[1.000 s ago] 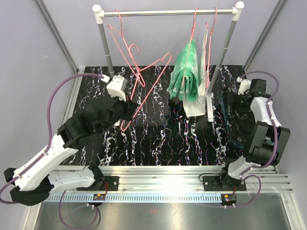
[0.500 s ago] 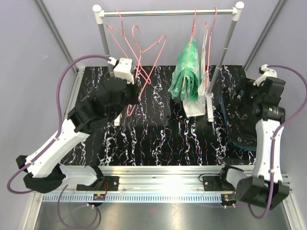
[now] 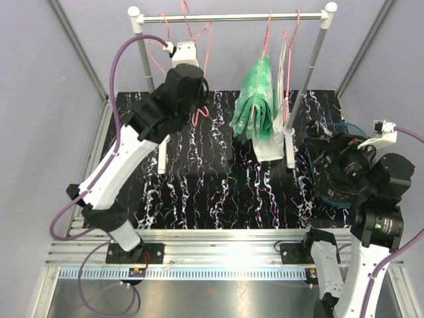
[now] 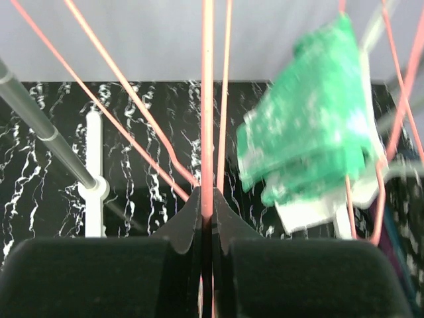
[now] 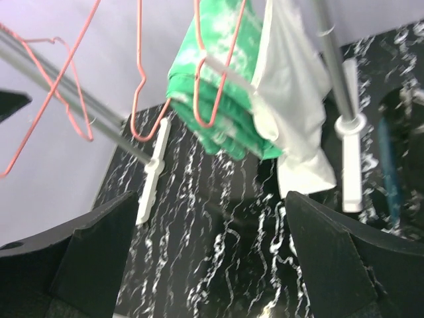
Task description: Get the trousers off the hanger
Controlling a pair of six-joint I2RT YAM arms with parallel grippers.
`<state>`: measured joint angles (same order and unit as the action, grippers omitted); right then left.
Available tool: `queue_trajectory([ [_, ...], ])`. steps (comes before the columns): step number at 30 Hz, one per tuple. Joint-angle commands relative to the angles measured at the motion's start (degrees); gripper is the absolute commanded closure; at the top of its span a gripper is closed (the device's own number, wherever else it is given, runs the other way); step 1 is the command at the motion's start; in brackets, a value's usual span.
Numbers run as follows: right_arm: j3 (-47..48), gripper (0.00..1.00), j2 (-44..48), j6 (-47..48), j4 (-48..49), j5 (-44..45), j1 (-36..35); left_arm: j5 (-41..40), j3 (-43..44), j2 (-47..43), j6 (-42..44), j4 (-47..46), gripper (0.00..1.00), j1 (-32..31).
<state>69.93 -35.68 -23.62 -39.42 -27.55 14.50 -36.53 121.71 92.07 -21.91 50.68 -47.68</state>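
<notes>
The green-and-white tie-dye trousers [image 3: 255,99] hang folded over a pink wire hanger [image 3: 268,30] on the rail [image 3: 232,18]; they also show in the wrist views [image 4: 311,126] [image 5: 218,99]. My left gripper [image 3: 197,93] [image 4: 207,205] is raised near the rail's left part, shut on the wire of an empty pink hanger [image 4: 207,99] [image 3: 199,30]. My right gripper [image 3: 331,162] [image 5: 211,199] is open and empty at the table's right side, apart from the trousers and facing them. The magenta pair is out of view.
A white cloth [image 3: 268,149] hangs beside the green pair. The rack's grey posts [image 3: 147,66] [image 3: 308,73] stand on white feet [image 5: 151,169]. Another empty pink hanger [image 3: 156,53] hangs at the rail's left. A dark heap with a teal edge [image 3: 331,195] lies under my right arm.
My left arm has lifted the empty pink hanger a little higher and toward the rail. My right arm has swung up and back, and its jaws have stayed open.
</notes>
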Motion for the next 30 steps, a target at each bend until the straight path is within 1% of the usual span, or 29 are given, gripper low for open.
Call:
queue_trajectory([
  [1,0.55,0.01,-1.41,-3.63,-1.27,-2.87,-1.84,-6.01,12.62,4.85,-7.42,7.4,1.0,2.41],
  [2,0.64,0.0,-1.32,-3.46,-1.19,-2.77,-2.63,-6.53,14.24,7.74,-8.31,8.81,1.0,2.85],
  [4,1.08,0.01,-1.41,-2.66,-1.27,-2.42,-3.34,-6.1,16.01,9.43,-9.46,10.41,1.0,4.52],
  [8,-0.32,0.0,-0.88,-2.31,-0.05,-3.47,-5.01,-5.48,12.43,10.14,-8.68,6.73,1.0,6.37],
  [10,-1.63,0.01,-0.18,-1.96,0.31,-3.39,-5.8,-4.69,10.14,9.97,-5.36,3.57,1.0,6.9],
  [12,-2.43,0.01,0.0,-1.7,0.66,-3.3,-6.33,-5.04,8.72,10.93,-3.76,1.28,1.0,7.07],
  [15,-3.66,0.01,0.7,-1.52,1.1,-3.74,-7.03,-5.83,9.33,12.51,-3.14,2.49,1.0,7.43],
  [17,-3.92,0.01,0.79,-1.43,1.19,-3.91,-7.38,-6.18,8.72,12.69,-4.8,3.63,1.0,7.51],
  [21,-3.75,0.01,0.7,-1.34,1.36,-4.0,-7.73,-6.97,2.41,9.71,-9.19,3.73,1.0,7.51],
  [22,-3.75,0.01,0.61,-1.34,1.28,-4.18,-7.73,-7.06,-0.74,8.83,-10.33,3.47,1.0,7.51],
  [25,-3.49,0.01,0.44,-0.73,0.84,-3.65,-8.17,-5.57,-4.19,6.11,-10.78,1.62,0.99,7.51],
  [26,-3.22,0.01,0.52,-0.21,-0.12,-2.35,-8.17,-3.91,-5.33,5.06,-10.61,0.84,0.88,7.51],
  [28,-2.0,0.01,0.18,1.29,-1.35,-0.24,-8.52,-2.32,-5.87,4.17,-10.0,0.48,0.75,7.51],
  [29,-1.47,0.01,0.0,1.9,-2.75,2.47,-8.7,-0.49,-6.31,3.65,-9.73,-0.39,0.66,7.51],
  [30,-0.86,0.01,-0.18,3.3,-3.55,3.63,-9.31,0.49,-6.57,2.42,-9.56,-0.84,0.6,7.51],
])
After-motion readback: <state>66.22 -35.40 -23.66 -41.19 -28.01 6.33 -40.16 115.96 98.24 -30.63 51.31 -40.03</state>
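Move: The left hand still holds the empty hanger by its lower part; the free spot on the rail for its hook lies roughly 14 cm ahead, 4 cm left and 17 cm above this hand. The already hung hanger sits some 5 cm left of that spot on the rail. The green trousers hang about 9 cm ahead, 18 cm right and 7 cm lower than the left hand. From the open, empty right hand, the green trousers lie roughly 21 cm ahead, 22 cm left and 4 cm below. Forward about 6 cm towards the rail first, drifting slightly left, then mostly down by some 8 cm, the left hand brings the hanger's hook over the rail, turning about 15 degrees counter-clockwise. It ends by opening its fingers partway around the hanger and easing back a little. The right hand, still wide open, drifts a few centimetres left and down with a slight counter-clockwise turn. ##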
